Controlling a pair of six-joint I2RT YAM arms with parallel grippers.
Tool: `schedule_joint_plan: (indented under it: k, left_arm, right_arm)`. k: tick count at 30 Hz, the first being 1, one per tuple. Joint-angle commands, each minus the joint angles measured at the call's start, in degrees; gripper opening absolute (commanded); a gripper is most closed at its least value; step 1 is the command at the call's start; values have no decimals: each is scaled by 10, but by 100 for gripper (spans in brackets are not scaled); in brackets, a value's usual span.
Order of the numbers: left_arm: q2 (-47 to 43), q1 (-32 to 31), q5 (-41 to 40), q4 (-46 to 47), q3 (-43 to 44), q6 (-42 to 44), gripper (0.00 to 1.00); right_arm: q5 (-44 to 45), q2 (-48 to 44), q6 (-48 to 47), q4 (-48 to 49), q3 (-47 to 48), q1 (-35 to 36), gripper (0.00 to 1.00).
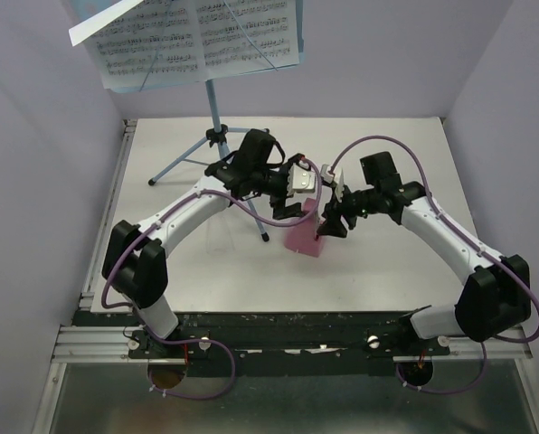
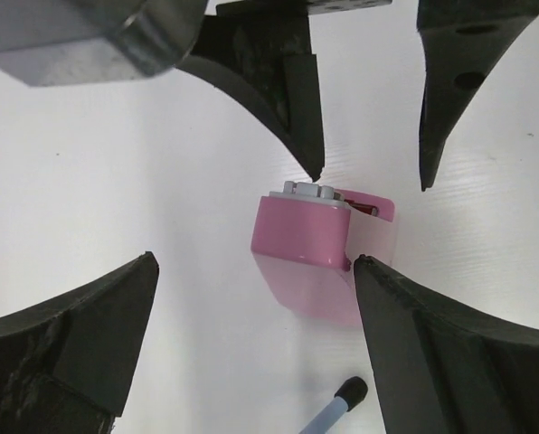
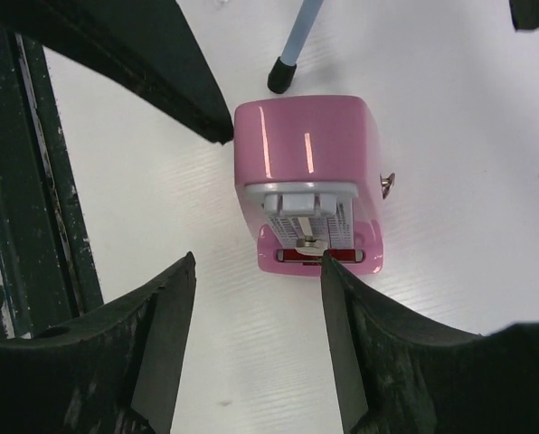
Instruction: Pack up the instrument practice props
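The small pink metronome [image 1: 304,240] stands on the white table near the middle, its pale mechanism face [image 3: 307,217] showing. My left gripper [image 2: 253,260] hangs open just over it, with the right fingertip [image 2: 364,271] at the metronome's [image 2: 301,237] corner. From the other side, my right gripper [image 3: 258,257] is open too, one fingertip [image 3: 328,264] at the metronome's [image 3: 306,145] base. Neither holds anything. The light-blue music stand [image 1: 213,107] rises at the back with white sheet-music pages [image 1: 188,36] on its desk.
A tripod leg's black foot [image 1: 265,237] lies close to the metronome on its left, also the foot [image 3: 283,77] in the right wrist view. Lavender walls close in the table [image 1: 387,271] on three sides. A black rail [image 1: 288,330] runs along the near edge.
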Motion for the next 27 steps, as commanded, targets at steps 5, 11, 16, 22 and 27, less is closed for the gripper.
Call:
schedule_joint_plan:
  k: [5, 11, 16, 22, 27]
  left_arm:
    - [-85, 32, -25, -67, -31, 29, 99]
    - [-206, 68, -78, -79, -148, 12, 99]
    - [-279, 98, -128, -78, -242, -38, 99]
    - [-230, 178, -239, -84, -261, -301, 96]
    - [-193, 197, -323, -56, -273, -411, 95]
  right_arm:
    - [21, -43, 4, -58, 4, 1, 68]
    - [113, -128, 62, -27, 20, -1, 76]
    - [114, -168, 95, -8, 51, -1, 92]
    - [91, -139, 113, -33, 86, 0, 94]
    - [87, -121, 111, -47, 109, 3, 94]
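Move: The clear cover lies flat on the table about 22 cm to the left gripper's left, some 3 cm back and 18 cm below it. The stand's foot is roughly 7 cm to its left, 1 cm back and 17 cm below; the pink metronome's middle is 4 cm right, 2 cm back and 11 cm below. From the right gripper the metronome is about 6 cm left, 2 cm ahead and 6 cm below; the cover, 32 cm left, 1 cm ahead and 13 cm below. Swing the left gripper, kept wide open, about 20 cm left, away from the metronome and past the stand's foot, first bowing back slightly, then sinking towards the clear cover while turning some 50 degrees counter-clockwise and tipping its fingers steeper down. Meanwhile ease the right gripper slightly back and right, then raise it about 11 cm clear of the metronome, opening its fingers wider. ##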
